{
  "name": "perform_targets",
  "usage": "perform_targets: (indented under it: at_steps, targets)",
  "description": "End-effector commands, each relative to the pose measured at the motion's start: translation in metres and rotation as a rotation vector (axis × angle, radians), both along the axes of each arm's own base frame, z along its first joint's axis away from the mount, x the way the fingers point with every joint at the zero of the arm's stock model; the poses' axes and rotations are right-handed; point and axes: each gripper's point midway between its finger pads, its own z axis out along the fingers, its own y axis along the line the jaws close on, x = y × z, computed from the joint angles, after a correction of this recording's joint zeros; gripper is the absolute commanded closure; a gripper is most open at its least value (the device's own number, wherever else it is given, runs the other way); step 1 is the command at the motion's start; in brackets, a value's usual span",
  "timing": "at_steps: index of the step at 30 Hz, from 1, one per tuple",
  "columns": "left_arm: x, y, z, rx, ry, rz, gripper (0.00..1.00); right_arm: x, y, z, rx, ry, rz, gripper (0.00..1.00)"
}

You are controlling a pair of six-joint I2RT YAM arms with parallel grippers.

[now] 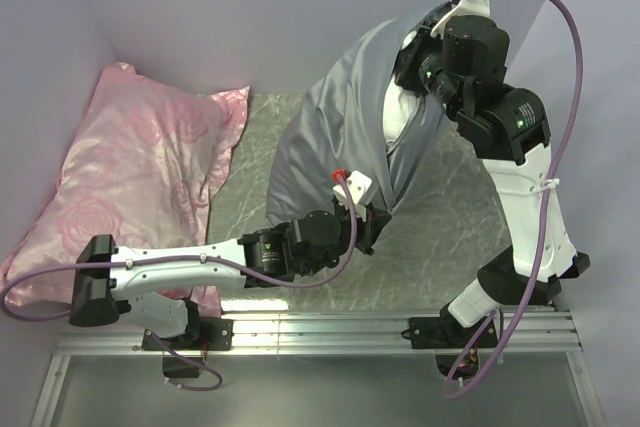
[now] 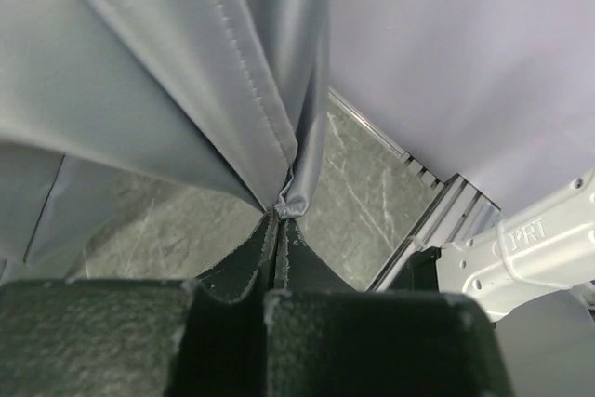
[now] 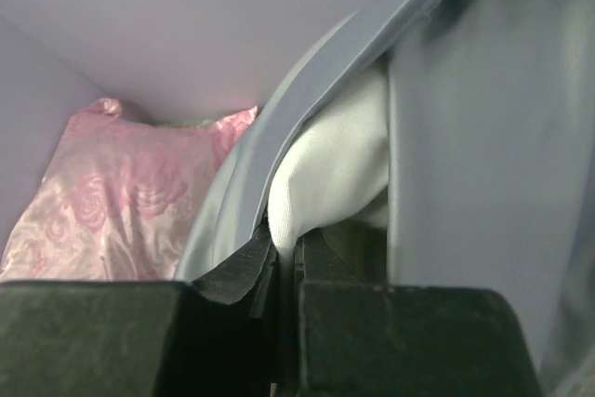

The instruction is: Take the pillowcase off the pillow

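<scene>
The shiny grey-blue pillowcase [image 1: 330, 127] hangs in a tall draped bundle over the table, lifted at the back right. White pillow [image 1: 403, 112] shows through its open side. High up, my right gripper [image 1: 415, 57] is shut on a fold of the white pillow [image 3: 335, 165], with the pillowcase [image 3: 483, 137] draped around it. Low at the bundle's near side, my left gripper [image 1: 372, 222] is shut on the pillowcase. In the left wrist view a bunched hemmed edge of the pillowcase [image 2: 167, 62] is pinched at the tips of the left gripper [image 2: 281, 216]. The right gripper [image 3: 290, 244] has its jaws pressed on white cloth.
A pink rose-patterned pillow [image 1: 130, 177] lies along the left wall and also shows as the pink pillow [image 3: 121, 202] in the right wrist view. The marble-patterned table [image 1: 440, 227] is walled at back and sides. A metal rail [image 1: 320, 332] runs along the near edge.
</scene>
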Motion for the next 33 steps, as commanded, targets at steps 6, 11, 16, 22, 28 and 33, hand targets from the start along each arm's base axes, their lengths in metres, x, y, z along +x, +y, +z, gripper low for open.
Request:
perform_targets:
  at_steps: [6, 11, 16, 22, 28, 33]
  targets:
    - [0.003, 0.026, -0.085, 0.108, 0.204, 0.081, 1.00, -0.013, -0.015, 0.090, 0.168, -0.273, -0.040, 1.00]
    - [0.019, 0.042, -0.120, 0.173, 0.272, 0.183, 0.99, -0.018, -0.021, 0.097, 0.174, -0.292, -0.051, 1.00]
    - [0.035, 0.052, -0.152, 0.232, 0.327, 0.256, 0.99, -0.023, -0.028, 0.101, 0.177, -0.304, -0.065, 1.00]
    - [0.020, 0.042, -0.109, 0.089, 0.287, 0.127, 0.99, -0.025, -0.027, 0.090, 0.164, -0.285, -0.053, 1.00]
    - [-0.046, 0.027, 0.027, -0.050, 0.082, -0.197, 0.61, -0.014, -0.017, 0.065, 0.123, -0.229, -0.041, 1.00]
    - [-0.071, 0.032, 0.107, -0.185, -0.008, -0.274, 0.40, -0.011, -0.012, 0.057, 0.123, -0.212, -0.029, 1.00]
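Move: The left fingers hold the pillowcase's lower hem, with bare tabletop roughly 30 cm directly beneath them. From that hand, the middle of the pillow, still mostly in the case, is about 15 cm ahead, 4 cm left and 3 cm higher. The right gripper pinches the top end of the pillow; from it the same hem lies some 19 cm back, about level sideways and 20 cm lower. Keep the left fingers shut on the pillowcase hem and draw it down about 17 cm towards the table, drifting left and a little forward while the fingers tip downward. Then open them past halfway to let go, and swing quickly up some 20 cm and back, away from the case. Hold the right gripper almost still, keeping its pinch on the pillow. ##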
